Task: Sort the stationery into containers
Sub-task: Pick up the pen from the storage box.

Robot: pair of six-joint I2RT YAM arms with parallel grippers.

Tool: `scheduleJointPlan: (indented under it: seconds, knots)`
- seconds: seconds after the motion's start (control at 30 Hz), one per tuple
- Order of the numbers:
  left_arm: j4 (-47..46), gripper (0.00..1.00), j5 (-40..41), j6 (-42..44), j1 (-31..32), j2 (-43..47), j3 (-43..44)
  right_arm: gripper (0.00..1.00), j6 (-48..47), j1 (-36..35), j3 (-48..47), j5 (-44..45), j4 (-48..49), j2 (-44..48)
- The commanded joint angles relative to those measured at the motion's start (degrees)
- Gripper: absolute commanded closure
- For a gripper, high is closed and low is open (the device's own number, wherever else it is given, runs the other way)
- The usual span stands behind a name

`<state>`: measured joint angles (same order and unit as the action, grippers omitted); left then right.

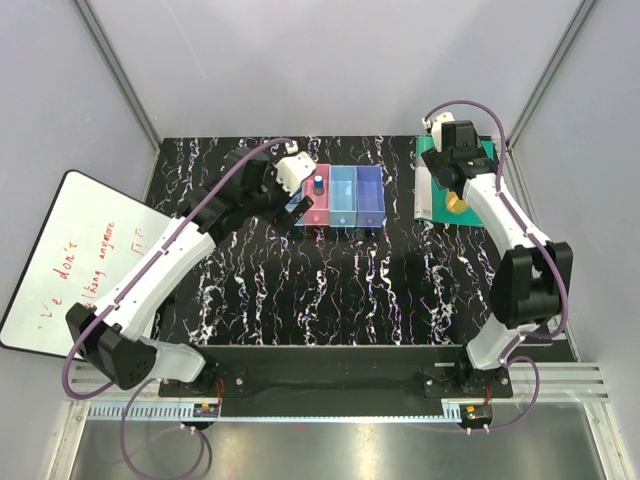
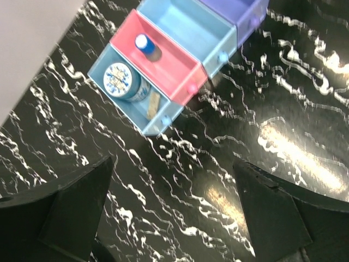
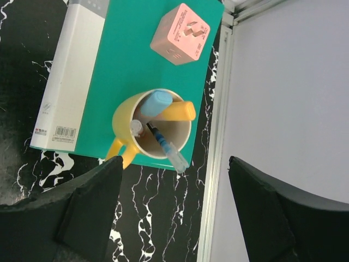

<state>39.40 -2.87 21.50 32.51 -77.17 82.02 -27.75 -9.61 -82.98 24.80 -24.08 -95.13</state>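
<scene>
Four containers stand in a row: light blue (image 2: 113,100), pink (image 2: 173,63), blue (image 2: 188,27) and purple (image 2: 245,13). A round blue disc (image 2: 121,81) and a tan stick (image 2: 154,103) lie in the light blue one. A blue cylinder with a pale top (image 2: 146,45) stands in the pink one (image 1: 318,203). My left gripper (image 2: 173,164) hangs open and empty just in front of the row. My right gripper (image 3: 175,164) is open above the yellow mug (image 3: 121,117), which holds an orange-yellow stick (image 3: 177,112), a light blue marker (image 3: 155,102) and a clear-capped pen (image 3: 169,148).
The mug stands on a green book (image 3: 125,60) at the table's far right, with a pink cube (image 3: 180,34) beside it. A metal frame rail (image 3: 215,136) and the wall run close to the right of the book. A whiteboard (image 1: 70,260) leans at the left.
</scene>
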Motion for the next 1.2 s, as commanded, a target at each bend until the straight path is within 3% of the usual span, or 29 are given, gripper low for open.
scheduleJointPlan:
  seconds: [0.0, 0.33, 0.43, 0.77, 0.83, 1.1, 1.17]
  knots:
    - [0.1, 0.01, -0.7, 1.9, -0.1, 2.7, -1.4, 0.15, -3.0, 0.9, -6.7, -5.0, -2.8, -3.7]
    - [0.5, 0.01, -1.1, 3.0, 1.7, -3.1, 3.1, 0.16, -3.3, 3.4, -10.5, -14.3, -8.8, -6.9]
    - [0.5, 0.01, -1.4, 2.5, 2.1, -5.4, 5.3, 0.26, -3.0, 4.7, -10.1, -16.7, -9.3, -7.2]
    - [0.6, 0.01, -2.1, 1.8, 2.8, -7.3, 5.6, 0.36, -2.3, 5.4, -10.2, -19.9, -9.3, -10.8]
    - [0.5, 0.01, -1.8, 2.0, 2.8, -7.3, 5.5, 0.44, -2.2, 5.3, -10.7, -20.5, -9.3, -11.5]
    - [0.6, 0.01, -1.2, 2.1, 2.9, -8.0, 6.3, 0.45, -1.2, 6.0, -12.4, -18.6, -7.9, -14.5]
    - [0.5, 0.01, -1.2, 2.0, 2.9, -8.2, 6.4, 0.51, -1.0, 6.3, -12.6, -18.2, -7.5, -15.0]
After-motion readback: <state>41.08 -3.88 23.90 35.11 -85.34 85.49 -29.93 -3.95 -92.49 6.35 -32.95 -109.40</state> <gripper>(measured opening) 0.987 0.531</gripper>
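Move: Roughly 5 cm ahead of the right hand, 3 cm to its right and 10 cm below is the clear-capped pen, leaning in the yellow mug; the mug's middle is some 6 cm ahead, 2 cm right and 13 cm down. The pink adapter stands about 8 cm beyond the mug, and the long white box about 9 cm ahead and 6 cm left of the hand. From the left hand the pen is about 20 cm ahead, 36 cm right and 16 cm below. Sinking about 8 cm onto the mug with some 3 cm of forward travel, the right hand goes forward and down first, nearly checks its descent while swaying a little left and back, then drops steadily. It tips down about 15 degrees, turns slightly counter-clockwise, and its fingers narrow from nearly wide to half open around the mug's near-left rim. The left hand, open and empty, shifts 3 cm right and 3 cm down. ##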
